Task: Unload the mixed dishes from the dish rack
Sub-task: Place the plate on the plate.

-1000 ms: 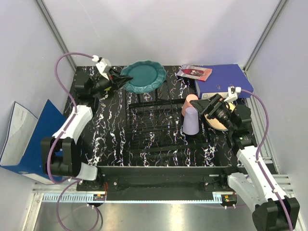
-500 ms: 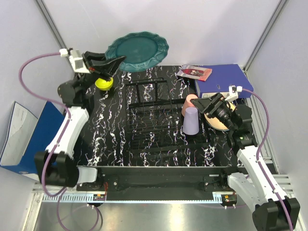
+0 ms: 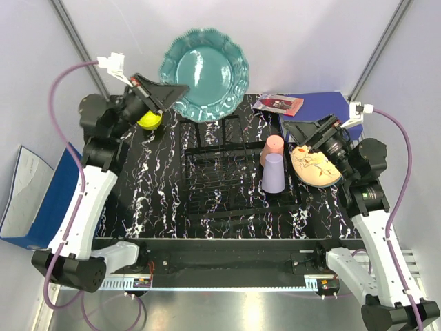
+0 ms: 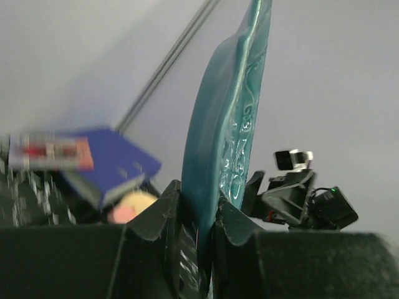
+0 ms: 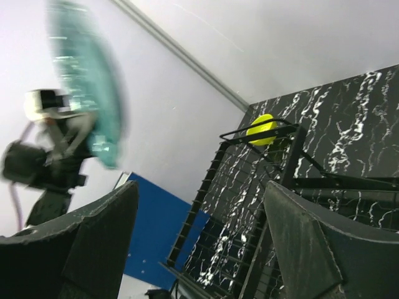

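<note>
The teal scalloped plate (image 3: 204,74) hangs high over the table's back, tilted toward the camera. My left gripper (image 3: 178,92) is shut on its lower left rim; the left wrist view shows the plate (image 4: 224,124) edge-on, pinched in the left gripper (image 4: 198,212). The black wire dish rack (image 3: 207,176) sits mid-table with a pink cup (image 3: 273,147) and a lavender cup (image 3: 273,173) upside down at its right side. My right gripper (image 3: 298,133) hovers open and holds nothing, over a cream plate (image 3: 317,167) with small marks. A yellow bowl (image 3: 149,120) rests left of the rack.
A blue binder (image 3: 324,110) and a red-patterned booklet (image 3: 278,104) lie at the back right. Another blue binder (image 3: 34,200) leans off the table's left side. White walls stand close behind the raised plate. The right wrist view shows the rack (image 5: 249,187) and bowl (image 5: 262,128).
My left arm has lifted the teal plate from the rack's back edge, uncovering the yellow bowl. My right gripper has risen, still open.
</note>
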Controlling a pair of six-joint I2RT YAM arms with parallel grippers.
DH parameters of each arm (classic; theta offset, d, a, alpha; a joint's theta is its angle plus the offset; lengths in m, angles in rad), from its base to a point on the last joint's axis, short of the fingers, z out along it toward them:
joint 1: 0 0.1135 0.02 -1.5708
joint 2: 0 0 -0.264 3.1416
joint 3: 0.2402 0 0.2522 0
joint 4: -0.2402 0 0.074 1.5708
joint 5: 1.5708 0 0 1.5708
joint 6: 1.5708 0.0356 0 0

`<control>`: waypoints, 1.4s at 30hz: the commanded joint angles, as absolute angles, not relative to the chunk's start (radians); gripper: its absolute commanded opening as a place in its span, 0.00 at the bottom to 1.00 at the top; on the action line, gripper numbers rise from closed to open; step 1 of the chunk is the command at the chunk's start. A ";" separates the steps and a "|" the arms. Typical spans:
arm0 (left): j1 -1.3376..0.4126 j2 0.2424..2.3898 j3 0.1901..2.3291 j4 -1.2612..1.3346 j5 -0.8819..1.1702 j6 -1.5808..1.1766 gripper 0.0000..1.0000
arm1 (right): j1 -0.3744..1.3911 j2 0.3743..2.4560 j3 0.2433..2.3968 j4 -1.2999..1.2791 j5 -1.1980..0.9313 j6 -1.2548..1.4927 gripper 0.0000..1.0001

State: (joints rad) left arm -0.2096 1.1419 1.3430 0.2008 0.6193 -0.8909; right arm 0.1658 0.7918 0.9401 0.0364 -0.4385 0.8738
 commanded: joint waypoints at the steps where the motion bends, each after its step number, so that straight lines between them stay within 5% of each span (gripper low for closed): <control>1: -0.212 1.176 1.378 -0.095 0.558 -1.049 0.00 | 0.175 0.790 0.994 0.028 -0.517 0.877 0.89; 9: -0.259 1.140 1.256 -0.063 0.580 -1.109 0.00 | 0.175 0.805 0.954 0.109 -0.580 0.945 0.90; 42: -0.529 1.236 1.315 -0.023 0.495 -1.060 0.00 | 0.294 1.120 1.028 0.110 -0.581 0.882 0.88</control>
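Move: From the left hand, which holds the teal plate by its rim, the open right gripper lies about 27 cm to the right, 3 cm back and 10 cm lower; the tan plate on the table is 46 cm right, 6 cm ahead and 50 cm below. From the right hand, the teal plate's middle is some 20 cm left, 8 cm ahead and 13 cm above. The purple cup is 33 cm below it, 2 cm ahead, with the pink cup 9 cm beyond that cup. Still pinching the teal plate's rim, the left hand drops fast by about 18 cm while its fingers tip down some 45 degrees, then slides roughly 9 cm right at that height towards the right gripper. The right hand, fingers kept wide open, eases down, left and a little forward to the plate's far rim, its fingers turning leftward and tipping slightly down; it hasn't closed, and whether it touches can't be seen. ##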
